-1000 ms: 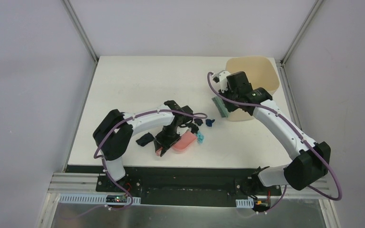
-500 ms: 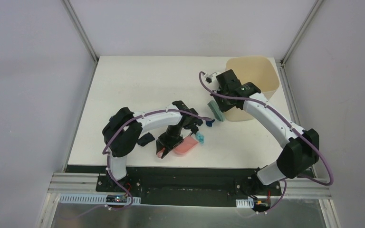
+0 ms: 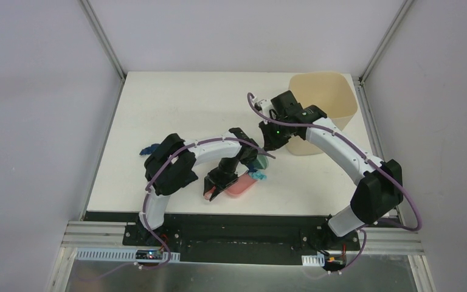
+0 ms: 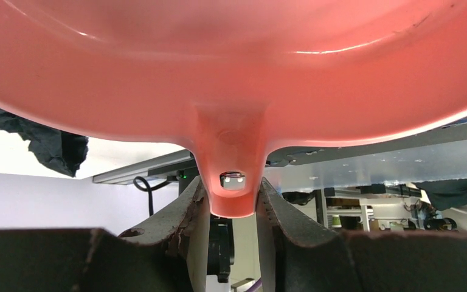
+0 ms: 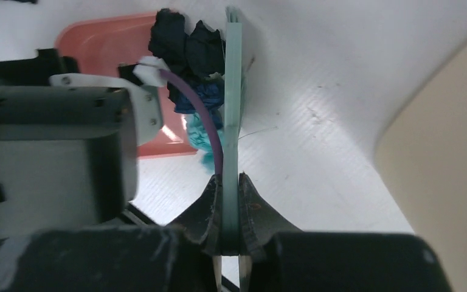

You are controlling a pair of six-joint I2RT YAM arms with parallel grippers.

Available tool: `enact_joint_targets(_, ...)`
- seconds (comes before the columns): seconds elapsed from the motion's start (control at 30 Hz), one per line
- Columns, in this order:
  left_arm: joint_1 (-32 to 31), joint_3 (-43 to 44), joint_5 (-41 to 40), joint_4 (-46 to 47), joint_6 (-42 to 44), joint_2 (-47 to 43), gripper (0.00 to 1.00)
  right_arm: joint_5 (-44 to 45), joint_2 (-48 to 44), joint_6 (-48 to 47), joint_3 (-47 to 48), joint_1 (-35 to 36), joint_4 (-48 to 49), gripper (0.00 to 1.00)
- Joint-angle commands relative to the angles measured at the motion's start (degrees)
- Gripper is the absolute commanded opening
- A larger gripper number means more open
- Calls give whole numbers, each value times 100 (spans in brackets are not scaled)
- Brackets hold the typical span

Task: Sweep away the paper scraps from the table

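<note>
My left gripper is shut on the handle of the pink dustpan, which lies on the white table near its front edge. My right gripper is shut on the teal brush, held edge-on against the pan's mouth. Black, dark blue and teal paper scraps are bunched between brush and pan. A teal scrap shows at the pan's right edge. Another dark blue scrap lies by the left arm's elbow, and a black one beside the pan.
The beige bin stands at the table's back right corner, just behind the right arm. Grey frame posts rise at the back corners. The left arm's wrist sits close to the brush.
The right arm has swung the brush left and forward from near the bin to the pan, pushing the scraps along. The left arm's elbow shifted right, uncovering a dark blue scrap.
</note>
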Motion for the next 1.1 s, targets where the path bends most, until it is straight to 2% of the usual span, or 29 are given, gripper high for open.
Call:
enact_joint_targets(0.0, -59, 332, -251, -166, 141, 102, 2, -1476, -38, 4, 132, 67, -195, 0)
enact_joint_targets(0.33, -56, 403, -506, -155, 143, -246, 0, -2413, -553, 123, 116, -168, -206, 0)
enact_joint_targets(0.53, -59, 288, -775, -108, 64, -780, 1, -2390, -926, 479, 156, -570, 320, 0)
enact_joint_targets(0.83, -64, 85, -735, -90, -3, -1376, 1, -1020, -1022, 238, 693, -732, 166, 0)
enact_joint_targets(1.07, -110, 85, -621, -76, 24, -1092, 0, 198, -1049, 143, 579, -741, -34, 0)
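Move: The dark scraps are bunched at the pink dustpan's lip, about 6 cm left of my right hand, 1 cm back and 13 cm below; the light blue scrap is 3 cm left and 5 cm back, the pan's middle 9 cm left and 8 cm back. The bin stands some 17 cm right and 10 cm ahead. From my left hand on the pan's handle, the dark scraps lie about 12 cm ahead, 14 cm right and 5 cm lower. I finish the brush stroke with my right hand, drawing about 3 cm back and a little left towards the pan, then lift the brush clear of the scraps some 8 cm while tilting it, and carry it forward and right, away from the pan. My left hand keeps hold of the handle and raises it about 5 cm, easing slightly forward and tipping the hand some 10 degrees. ##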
